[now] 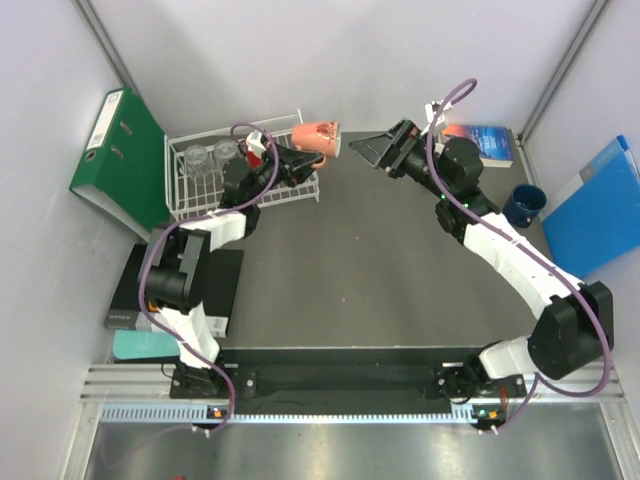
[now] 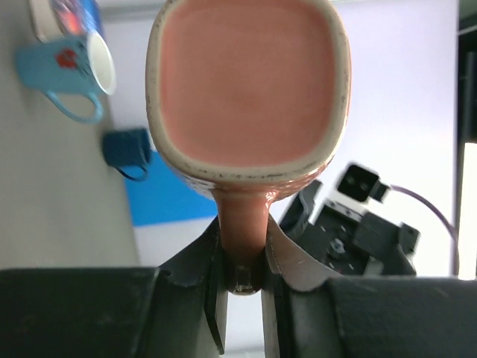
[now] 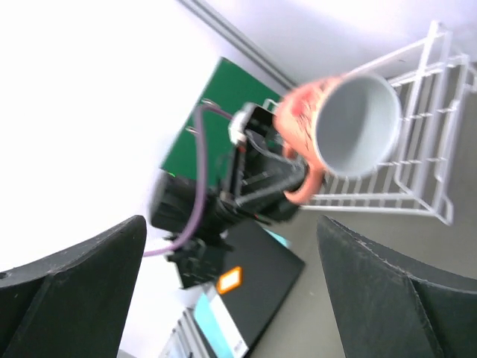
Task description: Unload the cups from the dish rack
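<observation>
An orange mug (image 1: 320, 136) hangs in the air just right of the white wire dish rack (image 1: 180, 200), lying sideways with its mouth toward the right arm. My left gripper (image 1: 307, 158) is shut on its handle (image 2: 243, 239); the mug's base (image 2: 246, 82) fills the left wrist view. My right gripper (image 1: 362, 150) stands open a short way to the mug's right, facing its mouth (image 3: 356, 127), with nothing between its fingers (image 3: 402, 291). Two clear glass tumblers (image 1: 208, 157) stand in the rack. A dark blue mug (image 1: 523, 205) and a light blue mug (image 2: 67, 71) stand on the table.
A green binder (image 1: 125, 155) leans against the left wall beside the rack. A black book (image 1: 185, 290) lies at the near left. A blue book (image 1: 492, 142) lies at the far right and a blue folder (image 1: 600, 205) leans on the right wall.
</observation>
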`<state>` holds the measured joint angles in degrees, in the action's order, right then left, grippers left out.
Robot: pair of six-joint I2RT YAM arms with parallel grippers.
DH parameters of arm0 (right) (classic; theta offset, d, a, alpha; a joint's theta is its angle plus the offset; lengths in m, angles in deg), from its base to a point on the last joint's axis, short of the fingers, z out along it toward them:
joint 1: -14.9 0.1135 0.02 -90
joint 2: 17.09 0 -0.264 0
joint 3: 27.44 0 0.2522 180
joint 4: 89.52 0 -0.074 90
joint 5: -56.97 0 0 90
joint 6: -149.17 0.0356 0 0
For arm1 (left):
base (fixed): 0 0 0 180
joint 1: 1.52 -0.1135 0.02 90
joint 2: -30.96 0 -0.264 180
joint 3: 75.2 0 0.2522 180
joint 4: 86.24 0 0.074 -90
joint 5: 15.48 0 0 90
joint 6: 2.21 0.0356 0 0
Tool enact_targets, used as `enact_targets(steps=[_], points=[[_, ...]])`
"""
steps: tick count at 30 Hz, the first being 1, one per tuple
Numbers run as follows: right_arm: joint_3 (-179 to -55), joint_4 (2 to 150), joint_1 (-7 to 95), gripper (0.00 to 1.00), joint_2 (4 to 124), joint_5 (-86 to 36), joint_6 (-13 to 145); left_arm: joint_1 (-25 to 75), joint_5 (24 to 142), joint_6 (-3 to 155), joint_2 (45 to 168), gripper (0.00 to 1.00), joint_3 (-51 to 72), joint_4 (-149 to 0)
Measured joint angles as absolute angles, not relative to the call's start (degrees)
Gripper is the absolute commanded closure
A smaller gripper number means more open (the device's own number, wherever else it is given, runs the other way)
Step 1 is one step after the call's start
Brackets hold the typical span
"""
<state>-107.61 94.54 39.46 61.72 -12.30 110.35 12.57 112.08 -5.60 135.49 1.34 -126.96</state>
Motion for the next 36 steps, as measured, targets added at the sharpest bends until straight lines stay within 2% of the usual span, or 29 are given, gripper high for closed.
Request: enact_targets(steps=[7, 18, 21, 22, 24, 25, 26, 30, 31, 32, 33, 35, 36], points=[[-107.7, 98.6, 39.4, 0.06, 64.7, -8.8, 113.3, 14.1, 116.8, -12.4, 135.3, 1.0, -0.3, -136.4], [-110.5, 99.1, 39.4, 0.08, 67.4, -6.8, 113.5, 19.5, 120.1, -10.9, 131.7, 1.0, -0.3, -136.9], [-111.1, 99.8, 39.4, 0.21, 67.8, -6.6, 113.4, 21.0, 120.2, -9.1, 131.0, 1.0, -0.3, -135.0], [-111.2, 99.9, 39.4, 0.4, 67.9, -6.4, 113.5, 21.6, 120.3, -8.1, 130.6, 1.0, -0.3, -133.8], [-111.4, 99.9, 39.4, 0.68, 68.3, -5.8, 113.5, 22.3, 119.6, -6.0, 129.6, 1.0, -0.3, -131.3], [-111.4, 99.9, 39.4, 0.93, 68.5, -5.6, 114.2, 22.9, 119.4, -5.4, 129.2, 1.0, -0.3, -130.6], [-111.4, 99.7, 39.4, 1.0, 68.8, -5.5, 114.3, 23.1, 119.1, -4.7, 128.8, 1.0, -0.3, -130.1], [-111.3, 100.3, 39.5, 1.0, 68.8, -5.3, 116.7, 23.6, 118.1, -2.5, 128.1, 1.0, -0.6, -128.5], [-111.3, 100.1, 39.4, 1.0, 68.8, -5.4, 116.7, 23.6, 118.0, -2.3, 128.1, 0.93, -0.6, -128.3], [-111.3, 100.0, 39.4, 1.0, 68.8, -5.4, 116.7, 23.6, 118.1, -2.2, 128.1, 0.81, -0.6, -128.1], [-111.3, 99.8, 39.4, 1.0, 68.8, -5.5, 116.7, 23.6, 118.0, -2.0, 128.1, 0.41, -0.6, -127.8], [-111.3, 99.0, 39.4, 1.0, 68.7, -5.8, 116.3, 23.6, 118.2, -1.5, 128.1, 0.19, -0.6, -127.3], [-111.3, 97.8, 39.5, 1.0, 68.6, -6.4, 115.1, 23.5, 118.6, -0.9, 128.0, 0.01, -0.6, -127.0]])
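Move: The left hand already holds the pink mug by its handle, the body some 5 cm ahead of its fingers. The open right fingers it is bound for are roughly 13 cm to its right, 7 cm back and 5 cm higher. From the right hand the mug lies about 12 cm ahead, 13 cm left and 5 cm below. The red mug sits in the rack about 12 cm ahead of the left hand, 16 cm left and 13 cm lower. Back about 10 cm and right some 7 cm, rising a little and swinging its fingers about 15 degrees clockwise, the left hand brings the pink mug's open end into the right gripper, then holds there. The right hand edges a couple of centimetres left and shuts on the mug's wall at the rim; only then do the left fingers spread off the handle. ##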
